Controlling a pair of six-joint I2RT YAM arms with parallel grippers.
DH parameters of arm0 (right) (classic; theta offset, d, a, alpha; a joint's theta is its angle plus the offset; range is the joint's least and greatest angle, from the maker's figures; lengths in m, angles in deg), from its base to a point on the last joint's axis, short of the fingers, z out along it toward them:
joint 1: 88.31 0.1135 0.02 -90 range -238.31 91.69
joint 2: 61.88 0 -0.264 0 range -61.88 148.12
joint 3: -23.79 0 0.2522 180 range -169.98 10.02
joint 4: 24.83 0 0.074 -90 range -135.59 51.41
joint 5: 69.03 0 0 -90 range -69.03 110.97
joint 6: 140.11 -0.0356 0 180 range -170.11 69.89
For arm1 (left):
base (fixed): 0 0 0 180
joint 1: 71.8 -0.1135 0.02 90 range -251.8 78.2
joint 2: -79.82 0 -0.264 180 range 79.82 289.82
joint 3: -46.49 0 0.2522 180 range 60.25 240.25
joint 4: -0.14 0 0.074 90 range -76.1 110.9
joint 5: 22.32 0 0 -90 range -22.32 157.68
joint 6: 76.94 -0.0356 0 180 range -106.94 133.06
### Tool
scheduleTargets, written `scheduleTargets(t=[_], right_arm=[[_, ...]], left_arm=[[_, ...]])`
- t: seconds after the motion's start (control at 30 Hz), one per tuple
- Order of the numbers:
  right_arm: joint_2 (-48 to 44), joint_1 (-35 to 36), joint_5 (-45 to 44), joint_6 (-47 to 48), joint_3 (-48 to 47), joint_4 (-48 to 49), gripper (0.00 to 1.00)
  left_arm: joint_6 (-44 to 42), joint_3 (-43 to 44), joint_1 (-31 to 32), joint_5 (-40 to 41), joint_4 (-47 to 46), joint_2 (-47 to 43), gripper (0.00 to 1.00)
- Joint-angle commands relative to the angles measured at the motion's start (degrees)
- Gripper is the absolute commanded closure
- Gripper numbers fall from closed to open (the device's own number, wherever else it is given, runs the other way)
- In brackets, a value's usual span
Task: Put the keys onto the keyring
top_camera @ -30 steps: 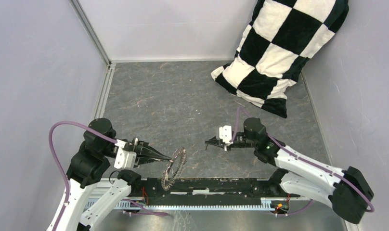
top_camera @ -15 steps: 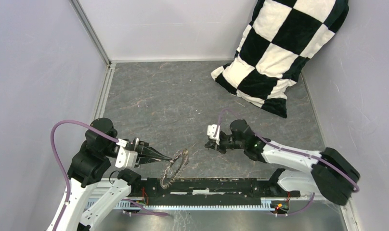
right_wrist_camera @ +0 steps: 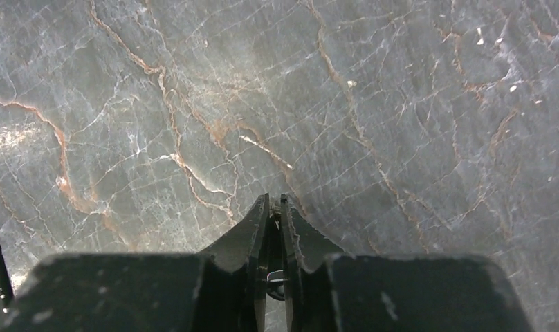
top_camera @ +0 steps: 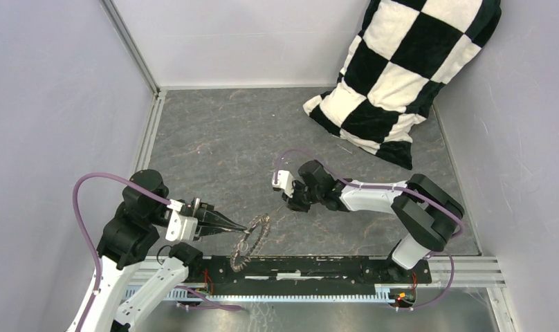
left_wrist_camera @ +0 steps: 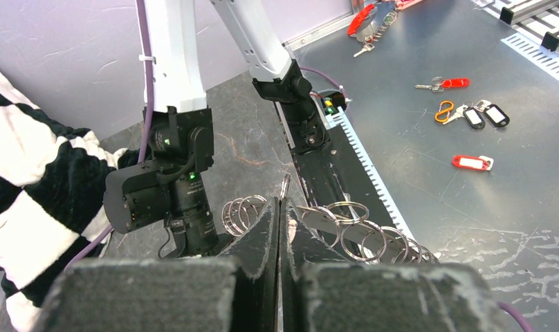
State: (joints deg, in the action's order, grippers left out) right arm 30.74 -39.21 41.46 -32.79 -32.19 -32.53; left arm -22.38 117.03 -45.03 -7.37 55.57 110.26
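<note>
The keyring [top_camera: 251, 238], a big metal ring crowded with small silvery rings, stands almost upright over the near table edge. My left gripper [top_camera: 248, 225] is shut on its upper rim. In the left wrist view the closed fingertips [left_wrist_camera: 279, 204] pinch the band, with its loops [left_wrist_camera: 346, 221] fanning out on both sides. My right gripper [top_camera: 288, 205] points down at the table just right of the ring. Its jaws [right_wrist_camera: 276, 200] stand a narrow slit apart, with a tiny key [right_wrist_camera: 275, 277], black head and silvery metal, lodged across the gap. No other key shows on the table.
A black-and-white checkered pillow [top_camera: 401, 69] leans in the back right corner. A black rail [top_camera: 318, 266] runs along the near edge under the ring. Several tagged keys [left_wrist_camera: 470, 117] lie on the metal surface beyond that rail. Grey walls close off the left, back and right.
The right arm has swung left toward the keyring and tipped its gripper down at the table, and its jaws have parted slightly. The left arm and the ring have not moved.
</note>
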Motion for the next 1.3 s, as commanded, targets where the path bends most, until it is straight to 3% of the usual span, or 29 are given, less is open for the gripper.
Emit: scheduleTargets(t=[0.0, 0.3, 0.47, 0.5, 0.53, 0.67, 0.77, 0.83, 0.93, 1.03, 1.17, 1.27], right_arm=[[0.7, 0.2, -0.6, 1.4, -3.5, -3.2, 0.81], [-2.0, 0.1, -2.4, 4.7, -4.1, -8.3, 0.60], [-7.5, -1.7, -2.4, 4.8, -3.4, -7.0, 0.41], [-9.3, -2.4, -1.5, 5.0, -3.3, -6.9, 0.28], [-11.1, -3.0, -0.7, 5.0, -3.2, -6.6, 0.02], [-19.7, -5.4, -0.2, 3.8, -1.7, -1.6, 0.02], [-27.1, -7.7, -5.5, -10.2, 7.2, 15.2, 0.02], [-26.6, -7.7, -3.5, -11.7, 11.6, 20.1, 0.02], [-21.3, -7.8, -2.7, -11.1, 9.3, 12.2, 0.02], [-21.1, -7.8, 4.1, -11.5, 10.4, 11.0, 0.02], [-28.9, -7.9, -8.9, -14.8, 13.8, 14.2, 0.02], [-31.9, -9.0, -13.6, -24.3, 15.8, 16.5, 0.02]], left_arm=[[-1.7, 1.8, 0.2, -0.3, -1.0, 0.0, 0.98], [-1.9, 2.2, 0.2, -0.4, -1.0, 0.1, 0.98], [-1.6, 3.0, 0.2, -0.3, -1.0, 0.1, 0.98], [-1.6, 3.2, 0.1, -0.3, -1.0, 0.2, 0.98], [-1.7, 3.2, 0.2, -0.3, -1.0, 0.2, 0.98], [-2.2, 3.3, 0.2, -0.1, -1.0, 0.2, 0.98], [-2.3, 3.5, 0.1, 0.2, -1.1, 0.2, 0.98], [-2.6, 3.8, 0.2, 0.5, -1.1, 0.3, 0.98], [-2.5, 4.2, 0.2, 0.9, -1.0, 0.4, 0.98], [-2.4, 4.1, 0.2, 1.0, -1.0, 0.0, 0.98], [-2.7, 4.2, 0.2, 1.0, -1.3, 0.5, 0.98], [-2.7, 4.3, 0.1, 0.9, -1.2, 0.5, 0.98]])
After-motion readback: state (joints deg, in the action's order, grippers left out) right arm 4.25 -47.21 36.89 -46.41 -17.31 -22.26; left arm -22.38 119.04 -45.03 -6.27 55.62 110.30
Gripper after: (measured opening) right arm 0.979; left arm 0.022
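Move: The black-tagged key is between the right hand's barely parted fingertips, its middle roughly 1 cm to the right of the pad point and 1 cm below it, just over the table. The keyring, in the left hand's grip, is about 20 cm back from the right hand, 11 cm to its left and some 28 cm higher. From the left hand, the black-tagged key lies about 17 cm ahead, 11 cm to the right and 33 cm below. The right hand lets go of the black-tagged key low over the table, its fingers spreading from a narrow slit to wide open as it eases 1 to 2 cm to the right. It then rises quickly by about 15 cm, working forward and right, and sinks back part-way to end some 9 cm up and 5 cm to the right of its start, fingers tipped up and swung clockwise by roughly 20 degrees each. ##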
